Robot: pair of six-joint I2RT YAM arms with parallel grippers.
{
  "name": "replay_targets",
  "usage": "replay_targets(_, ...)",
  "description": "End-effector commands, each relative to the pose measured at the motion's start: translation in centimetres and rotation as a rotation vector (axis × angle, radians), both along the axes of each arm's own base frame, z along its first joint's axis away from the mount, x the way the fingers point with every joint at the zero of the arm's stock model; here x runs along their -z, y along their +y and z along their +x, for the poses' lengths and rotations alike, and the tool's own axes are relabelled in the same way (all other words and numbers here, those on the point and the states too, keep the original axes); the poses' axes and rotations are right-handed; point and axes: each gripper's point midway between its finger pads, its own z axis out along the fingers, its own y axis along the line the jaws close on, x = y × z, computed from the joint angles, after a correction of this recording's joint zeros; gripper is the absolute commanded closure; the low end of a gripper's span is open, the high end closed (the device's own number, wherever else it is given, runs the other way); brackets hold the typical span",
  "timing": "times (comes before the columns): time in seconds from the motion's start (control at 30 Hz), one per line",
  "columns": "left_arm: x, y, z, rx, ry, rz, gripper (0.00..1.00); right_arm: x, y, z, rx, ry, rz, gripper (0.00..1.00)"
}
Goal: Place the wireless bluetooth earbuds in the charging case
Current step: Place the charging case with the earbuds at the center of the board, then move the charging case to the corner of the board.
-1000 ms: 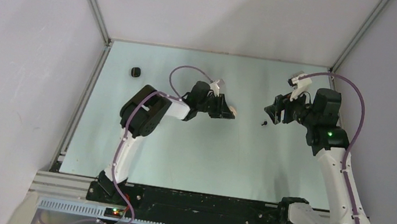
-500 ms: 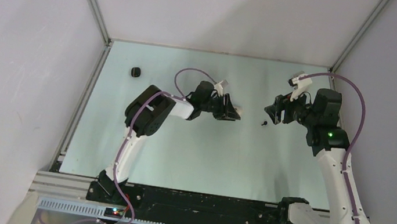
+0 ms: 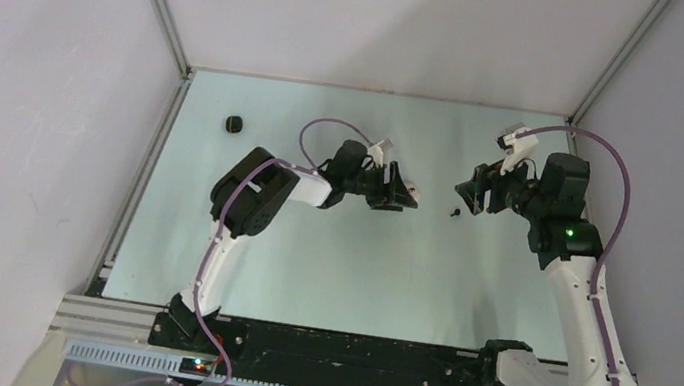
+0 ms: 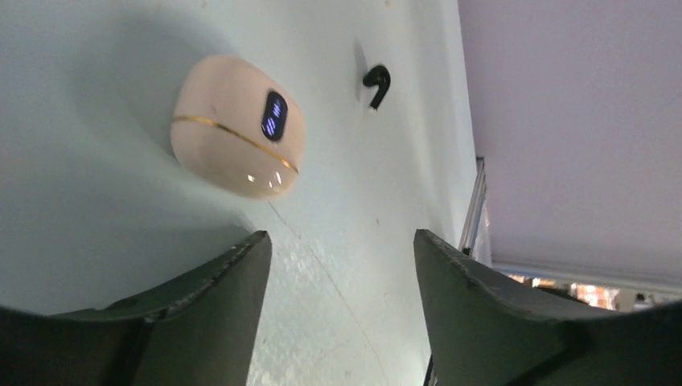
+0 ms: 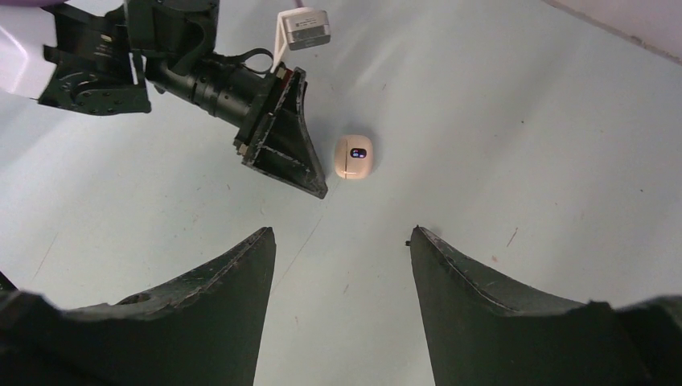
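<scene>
A cream charging case lies shut on the table, with a gold seam and a lit blue light. It rests just beyond my left gripper, which is open and holds nothing. A black earbud lies on the table past the case. From above, the left gripper sits beside the case, and the earbud lies between the two arms. My right gripper hovers open and empty, looking down on the case and the left gripper. No white earbuds show.
A small black case sits at the far left of the table. Grey walls and metal frame rails close in the table on the left, back and right.
My left gripper's jaws have opened, and that arm has reached a little further right. The cream case now lies free in front of them. The right arm has not moved.
</scene>
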Motion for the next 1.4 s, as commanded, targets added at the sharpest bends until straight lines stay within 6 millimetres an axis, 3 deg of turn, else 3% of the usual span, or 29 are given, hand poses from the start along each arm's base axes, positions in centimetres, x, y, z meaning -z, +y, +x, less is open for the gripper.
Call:
replay_targets(0.0,-0.8,1.9,-1.4,0.017,-0.046,0.059,0.23,-1.0,0.4,-0.3,-0.024,-0.033,0.017,0.32)
replay_targets(0.03,-1.9,2.2,-1.4,0.023,-0.089,0.054,0.10,-0.9,0.5,-0.3,-0.029,-0.029,0.018,0.32)
replay_targets(0.07,-1.8,3.1,-1.4,0.024,-0.106,0.066,0.05,-0.7,0.6,-0.2,-0.035,-0.023,0.017,0.31)
replay_targets(0.1,-3.2,3.5,-1.3,0.023,-0.137,0.058,0.02,-0.6,0.8,-0.2,-0.039,-0.020,0.017,0.31)
replay_targets(0.13,-3.1,4.4,-1.4,0.027,-0.150,0.070,0.01,-0.3,0.9,-0.1,-0.044,-0.012,0.016,0.30)
replay_targets(0.17,-4.6,4.9,-1.3,0.026,-0.186,0.058,0.01,-0.3,1.0,-0.1,-0.047,-0.008,0.016,0.30)
replay_targets(0.2,-4.4,6.0,-1.2,0.027,-0.200,0.076,0.01,-0.1,1.2,-0.1,-0.054,-0.003,0.016,0.29)
replay_targets(0.23,-6.2,6.5,-1.2,0.024,-0.244,0.068,0.01,-0.1,1.2,-0.1,-0.055,-0.004,0.016,0.28)
replay_targets(0.27,-6.0,7.8,-1.0,0.025,-0.268,0.097,0.01,0.1,1.3,-0.1,-0.059,-0.001,0.016,0.26)
replay_targets(0.3,-8.0,8.5,-1.0,0.021,-0.325,0.096,0.01,0.0,1.3,-0.1,-0.060,-0.006,0.015,0.26)
replay_targets(0.33,-7.9,10.0,-0.8,0.026,-0.364,0.140,0.01,0.1,1.3,-0.1,-0.059,-0.006,0.015,0.23)
replay_targets(0.37,-9.9,10.8,-0.8,0.020,-0.420,0.146,0.00,0.2,1.3,-0.1,-0.059,-0.006,0.015,0.22)
replay_targets(0.4,-9.8,12.3,-0.7,0.025,-0.452,0.198,0.01,0.2,1.3,-0.1,-0.059,-0.006,0.015,0.18)
replay_targets(0.43,-12.0,13.3,-0.8,0.014,-0.518,0.204,0.01,0.2,1.3,-0.1,-0.060,-0.006,0.017,0.15)
replay_targets(0.47,-12.0,15.0,-0.6,0.012,-0.555,0.267,0.01,0.2,1.4,-0.1,-0.061,-0.005,0.018,0.10)
replay_targets(0.5,-14.4,16.0,-0.9,-0.007,-0.619,0.278,0.00,0.2,1.3,-0.1,-0.061,-0.006,0.018,0.07)
replay_targets(0.53,-14.5,17.8,-0.9,-0.017,-0.646,0.337,0.01,0.1,1.3,-0.1,-0.061,-0.009,0.019,0.02)
replay_targets(0.6,-18.3,20.7,-1.7,-0.062,-0.758,0.393,0.01,0.1,1.4,-0.2,-0.064,-0.012,0.022,0.01)
replay_targets(0.67,-20.5,23.5,-2.5,-0.106,-0.817,0.466,0.01,0.0,1.4,-0.2,-0.062,-0.015,0.026,0.01)
replay_targets(0.87,-24.9,32.2,-5.8,-0.299,-0.903,0.723,0.01,-1.0,0.5,0.5,0.035,-0.046,0.030,0.01)
replay_targets(0.9,-24.4,33.9,-6.1,-0.328,-0.896,0.790,0.01,-1.1,0.2,0.6,0.059,-0.053,0.024,0.01)
replay_targets(0.93,-25.5,34.8,-7.1,-0.364,-0.938,0.808,0.01,-1.4,0.5,0.6,0.060,-0.059,0.027,0.01)
replay_targets(0.97,-24.5,36.3,-7.5,-0.379,-0.934,0.866,0.01,-1.4,0.3,0.7,0.081,-0.064,0.019,0.01)
replay_targets(1.0,-25.3,37.0,-8.3,-0.412,-0.970,0.884,0.01,-1.7,0.9,0.5,0.071,-0.071,0.024,0.01)
replay_targets(1.1,-23.4,39.5,-9.5,-0.468,-0.990,0.968,0.01,-1.9,2.1,0.0,0.062,-0.080,0.017,0.01)
replay_targets(1.23,-20.2,39.8,-9.4,-0.465,-0.945,0.963,0.01,-2.0,3.8,-0.8,0.034,-0.089,0.007,0.01)
replay_targets(1.37,-18.8,41.0,-8.4,-0.515,-0.860,0.974,0.01,-1.3,5.2,-0.8,0.024,-0.090,-0.039,0.01)
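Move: The closed charging case lies free on the board about 4 cm ahead of the left hand's point and 2 cm below it. From the left hand, one black earbud lies 11 cm to the right and 1 cm ahead, another some 29 cm to the left and 6 cm back. From the right hand the case is roughly 10 cm ahead, 10 cm left and 24 cm below, with the nearer black earbud 7 cm ahead and 1 cm right. Already clear of the case, the left fingers spread fully as the hand backs off a couple of centimetres, then sweeps some 40 cm left, away from the case, climbing high before sinking a little and drawing back, the wrist turning from pointing right to pointing forward. The right hand opens wide and, late on, shifts about 5 cm left towards the case, still high above the board. ##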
